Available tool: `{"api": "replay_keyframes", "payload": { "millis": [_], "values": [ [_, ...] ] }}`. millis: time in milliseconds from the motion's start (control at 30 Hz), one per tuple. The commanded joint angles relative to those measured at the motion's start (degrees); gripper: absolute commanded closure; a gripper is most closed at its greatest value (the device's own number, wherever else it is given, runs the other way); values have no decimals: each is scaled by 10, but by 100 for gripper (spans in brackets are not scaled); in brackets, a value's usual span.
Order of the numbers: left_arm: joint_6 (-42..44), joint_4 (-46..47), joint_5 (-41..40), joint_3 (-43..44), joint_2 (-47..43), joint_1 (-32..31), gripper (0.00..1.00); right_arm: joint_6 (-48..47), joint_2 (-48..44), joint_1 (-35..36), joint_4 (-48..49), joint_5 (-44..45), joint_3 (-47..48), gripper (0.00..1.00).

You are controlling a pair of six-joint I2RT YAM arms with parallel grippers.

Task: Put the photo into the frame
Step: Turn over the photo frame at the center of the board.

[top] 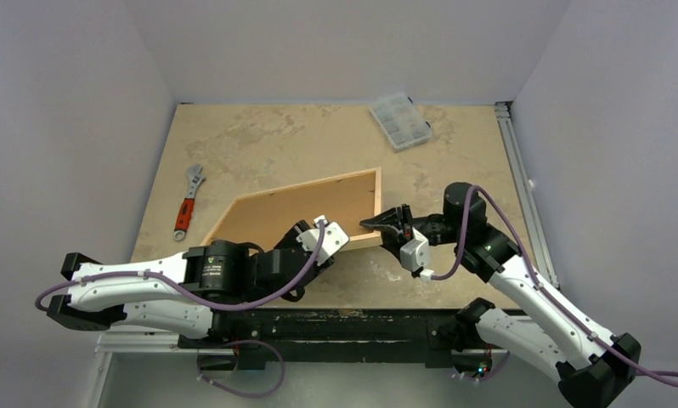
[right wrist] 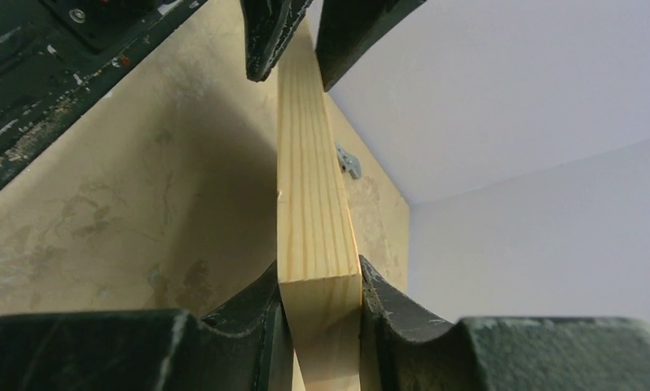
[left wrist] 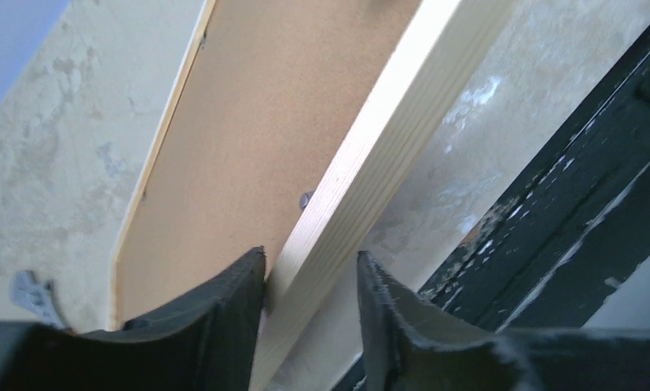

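Note:
The frame (top: 319, 181) of light wood is held back side up in the air over the middle of the table, its brown backing board (top: 293, 208) filling it. My left gripper (top: 331, 234) straddles the frame's near rail (left wrist: 371, 147). One finger (left wrist: 232, 301) touches the wood and the other (left wrist: 387, 318) stands off it with a gap, so this gripper (left wrist: 312, 261) is open. My right gripper (top: 387, 223) is shut on the frame's near right corner (right wrist: 309, 204), and in its own view the right gripper (right wrist: 320, 281) has both fingers pressed on the wood. The photo is out of view.
A red-handled wrench (top: 188, 201) lies at the table's left. A clear plastic parts box (top: 400, 121) sits at the back. A black mounting rail (top: 344, 327) runs along the near edge, an aluminium rail (top: 522, 187) runs along the right, and walls close three sides.

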Motion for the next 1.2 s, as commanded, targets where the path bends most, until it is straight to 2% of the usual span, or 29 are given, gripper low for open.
{"api": "replay_keyframes", "payload": {
  "millis": [0, 133, 233, 333, 433, 567, 633, 867, 1167],
  "values": [
    [-60, 50, -4, 35, -3, 3, 47, 75, -20, 5, -7, -18, 37, 97],
    [-51, 48, -12, 64, -8, 3, 22, 137, -18, 6, 2, -15, 53, 100],
    [-44, 58, -14, 81, -20, 3, 14, 212, -8, 6, 13, -2, 73, 100],
    [-41, 71, -20, 92, -36, 3, 13, 238, 0, 6, -1, 4, 95, 100],
    [-43, 94, -29, 91, -63, 3, 13, 286, -8, 5, 27, 7, 92, 100],
    [-52, 126, -43, 71, -105, 3, 13, 470, -22, 6, 121, 84, 85, 100],
    [-61, 140, -48, 53, -128, 3, 13, 512, -18, 6, 112, 113, 101, 100],
    [-115, 150, -66, -9, -178, 3, 14, 598, 32, 5, 35, 123, 159, 100],
    [-224, 88, -75, -52, -148, 4, 13, 720, 72, -11, -6, 187, 158, 100]
  ]
}}
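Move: The frame hangs tilted back-side up, its raised near long edge in both hands; its middle lies about 11 cm ahead, 7 cm left and 9 cm below the left hand. From the right hand, at that edge's right corner, the middle is some 10 cm ahead, 18 cm left and 10 cm below. On the table some 25 cm under the right hand, the plastic box stands roughly 42 cm ahead and 11 cm right, the wrench 20 cm ahead and 48 cm left. Right keeps pinching, lifts and rolls the frame forward some 55 degrees; left opens, rises 12 cm, then sinks. ##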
